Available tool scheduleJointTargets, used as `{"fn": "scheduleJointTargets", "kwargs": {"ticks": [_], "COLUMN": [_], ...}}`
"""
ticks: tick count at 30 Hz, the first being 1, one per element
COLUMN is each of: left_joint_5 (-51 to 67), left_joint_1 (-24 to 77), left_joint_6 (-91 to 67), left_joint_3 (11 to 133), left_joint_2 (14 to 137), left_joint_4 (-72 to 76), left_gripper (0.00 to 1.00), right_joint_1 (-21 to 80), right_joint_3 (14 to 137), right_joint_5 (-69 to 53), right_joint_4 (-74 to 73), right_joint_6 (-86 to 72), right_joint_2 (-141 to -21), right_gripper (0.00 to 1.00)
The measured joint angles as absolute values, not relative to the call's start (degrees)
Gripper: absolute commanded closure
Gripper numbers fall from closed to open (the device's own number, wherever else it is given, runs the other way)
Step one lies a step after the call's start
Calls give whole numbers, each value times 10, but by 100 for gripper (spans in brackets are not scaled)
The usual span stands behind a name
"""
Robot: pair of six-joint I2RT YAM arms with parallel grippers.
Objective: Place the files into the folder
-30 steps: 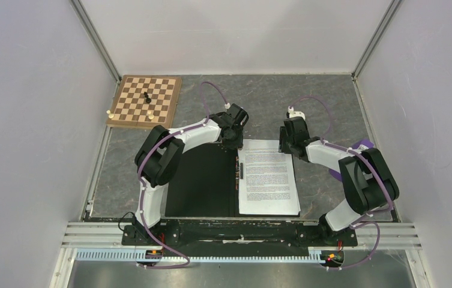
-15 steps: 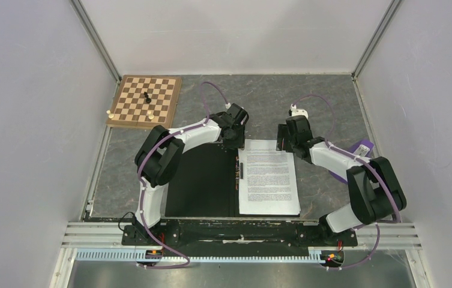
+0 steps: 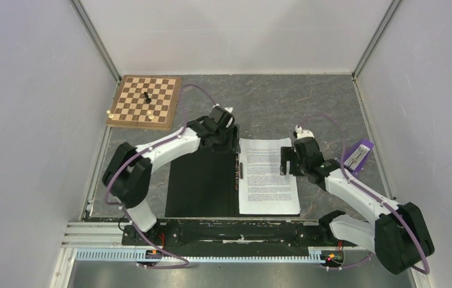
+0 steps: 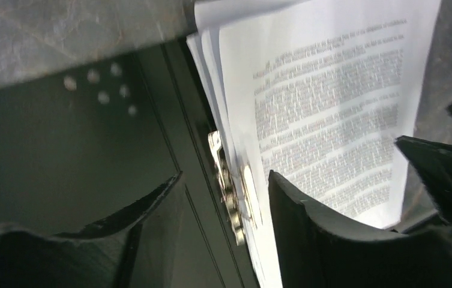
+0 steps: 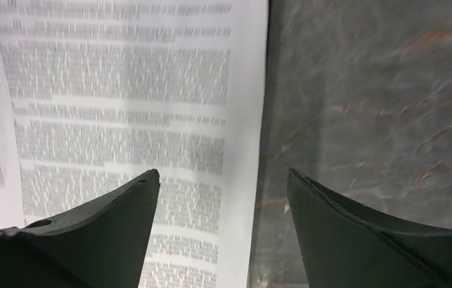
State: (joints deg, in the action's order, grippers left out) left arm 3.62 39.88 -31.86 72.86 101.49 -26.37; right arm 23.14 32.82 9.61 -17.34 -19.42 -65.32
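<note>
The folder (image 3: 202,183) lies open on the table, black inner faces up, a metal clip (image 4: 228,192) along its spine. The files (image 3: 268,180), white printed sheets, lie stacked on its right half. My left gripper (image 3: 228,143) hovers at the folder's far edge near the spine. It is open and empty, the clip and the sheets' left edge (image 4: 331,96) showing between its fingers (image 4: 224,175). My right gripper (image 3: 286,162) is above the sheets' right edge (image 5: 121,90), open (image 5: 223,171) and holding nothing.
A wooden chessboard (image 3: 145,101) with a few pieces sits at the far left. A purple object (image 3: 358,155) lies on the grey table (image 5: 379,90) right of the folder. White walls close in both sides and the back.
Both grippers have opened wider. The right gripper has moved nearer along the sheets' right edge; the left arm has swung out to the left, its gripper shifting slightly left.
</note>
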Motion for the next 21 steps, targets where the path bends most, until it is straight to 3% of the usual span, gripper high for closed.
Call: {"fn": "scheduleJointTargets", "kwargs": {"ticks": [5,12,18,21], "left_joint_5": [59,98,111,106], "left_joint_1": [406,451,470,470], "left_joint_6": [-342,-390,-424,-430], "left_joint_3": [608,497,462,461], "left_joint_2": [913,891,893,893], "left_joint_4": [-236,-178,-137,-131], "left_gripper": [55,69,93,98], "right_joint_1": [281,314,319,324], "right_joint_3": [265,235,235,235], "right_joint_5": [80,91,96,105], "right_joint_4": [-208,-229,-219,-212], "right_joint_6": [-221,-246,-251,-251], "right_joint_2": [-586,-570,-583,-588], "right_gripper": [21,21,22,22]}}
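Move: The metal clip on the folder's spine lies about 5 cm back of the left hand, nearly straight back and some 6 cm below. From that hand, the sheet stack is centred 7 cm back and 12 cm right, and the folder's bare cover 9 cm back and 13 cm left. The right hand has the stack's middle about 8 cm left, 2 cm back and 4 cm below, the clip 19 cm left and level, and the purple stapler 24 cm right and 5 cm ahead. The left hand sweeps about 12 cm back along the clip to its near end and, after a tiny rise, sinks some 5 cm, the fingers tipping about 10 degrees more downward and closing from over half open to nearly shut on nothing, low over the spine. Meanwhile the right hand, fingers kept wide open, draws about 7 cm back along the sheets' right-hand edge while sinking 4 cm, then stays low over that edge; whether either hand touches can't be told. ##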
